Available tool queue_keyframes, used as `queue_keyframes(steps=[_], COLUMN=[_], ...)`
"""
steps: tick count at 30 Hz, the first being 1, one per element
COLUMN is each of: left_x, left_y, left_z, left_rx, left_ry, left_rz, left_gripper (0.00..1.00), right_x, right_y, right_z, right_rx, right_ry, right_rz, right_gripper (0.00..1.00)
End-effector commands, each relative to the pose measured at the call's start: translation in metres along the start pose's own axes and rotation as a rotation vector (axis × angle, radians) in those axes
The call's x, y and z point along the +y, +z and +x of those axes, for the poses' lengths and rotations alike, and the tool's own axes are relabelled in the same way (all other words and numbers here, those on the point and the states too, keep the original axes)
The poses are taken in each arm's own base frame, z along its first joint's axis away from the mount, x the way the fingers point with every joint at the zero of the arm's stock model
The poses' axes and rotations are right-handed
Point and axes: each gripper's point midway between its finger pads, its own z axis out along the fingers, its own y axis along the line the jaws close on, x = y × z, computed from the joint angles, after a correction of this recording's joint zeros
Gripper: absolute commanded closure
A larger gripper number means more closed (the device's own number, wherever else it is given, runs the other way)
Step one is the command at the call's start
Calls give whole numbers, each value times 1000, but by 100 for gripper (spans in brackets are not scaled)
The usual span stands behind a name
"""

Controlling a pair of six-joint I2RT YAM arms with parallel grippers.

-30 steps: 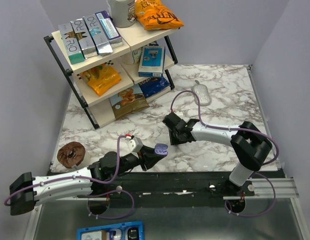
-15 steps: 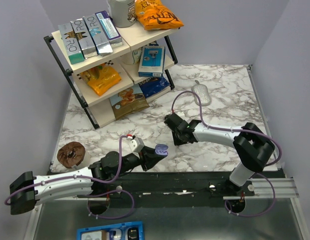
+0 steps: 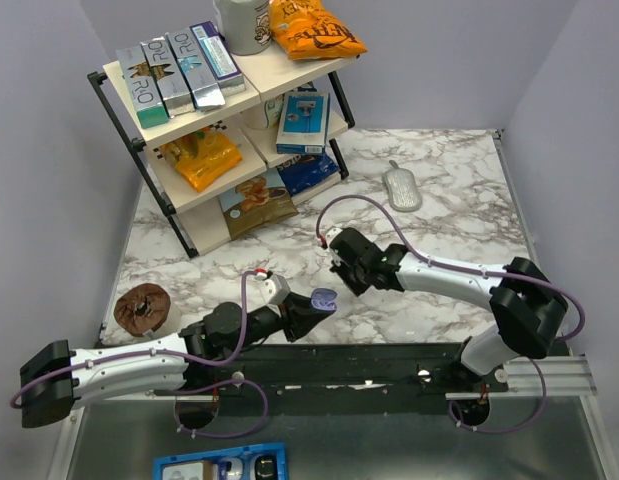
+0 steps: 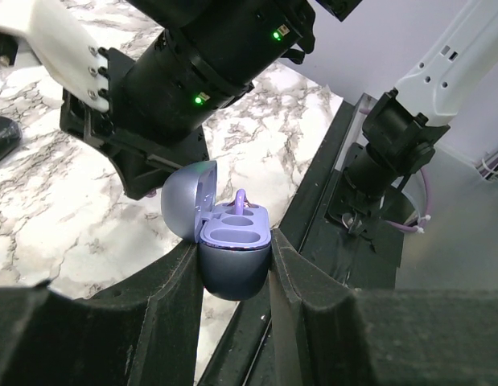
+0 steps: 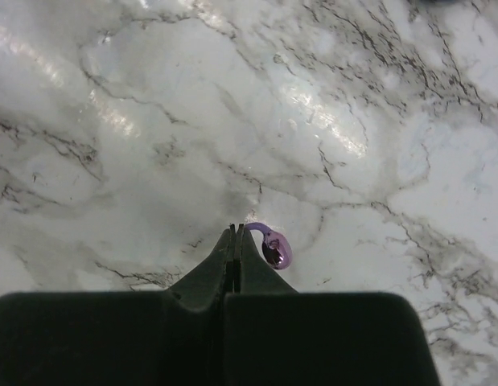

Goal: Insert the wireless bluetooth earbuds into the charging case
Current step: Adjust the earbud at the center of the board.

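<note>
The charging case (image 4: 232, 257) is a lavender-blue clamshell with its lid open, and my left gripper (image 4: 234, 245) is shut on its lower shell. One purple earbud (image 4: 240, 198) stands in the far socket; the near socket is empty. In the top view the case (image 3: 322, 297) sits near the table's front edge, in my left gripper (image 3: 311, 310). My right gripper (image 5: 235, 231) is shut, and the thin stem of a translucent purple earbud (image 5: 275, 248) comes out of its tips. The bud hangs just right of the tips over the marble. In the top view my right gripper (image 3: 349, 285) is a short way right of the case.
A black-framed shelf (image 3: 194, 105) with boxes and snack bags fills the back left. A brown round object (image 3: 141, 308) lies at the front left, a grey oval thing (image 3: 401, 188) at the back right. A blue tray (image 3: 221, 465) sits below the table's edge.
My right gripper has shut and has risen a little and turned. The left gripper keeps hold of the case and has barely moved.
</note>
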Motion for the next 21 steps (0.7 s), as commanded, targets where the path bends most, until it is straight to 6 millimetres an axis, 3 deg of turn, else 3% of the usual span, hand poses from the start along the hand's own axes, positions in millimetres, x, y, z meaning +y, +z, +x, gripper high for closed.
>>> queue_keyframes(steps=[1,5,12,21], left_x=[-10,-9,-13,-11], left_y=[1,1,2,-2], left_z=[-9,-10,-9,-9], left_rx=[-35,-47,-42,-53], left_ry=[7,9,2,-4], left_rz=[44,45,63,52], left_gripper=[100,100,100,100], right_x=[8,10,8,-5], right_y=[0,-4,21,13], right_z=[3,1,32,15], right_rx=[-11,-80,73,34], right_ry=[-268,-358,-359,-305], right_rz=[-78,-109,-93,-1], right_gripper=[99,97,89,64])
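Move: The loose earbud lies on the marble about 4 cm below the right hand's shut fingertips, some 2 cm to their right and about level with them fore and aft. The black case is roughly 12 cm ahead of this hand and 2 cm left, while the purple charging case is held some 12 cm back, 7 cm left and 12 cm higher. From the left hand the earbud lies about 12 cm ahead, 8 cm right and 17 cm down. The right hand swings its shut fingers nearly 20 degrees counter-clockwise while easing a centimetre or so back and right, then drops about 3 cm towards the loose earbud. The fingers start parting on the way down and go on spreading to about a third open once low, the tips ending close at the earbud with one finger over its near part; whether they touch it can't be seen. ##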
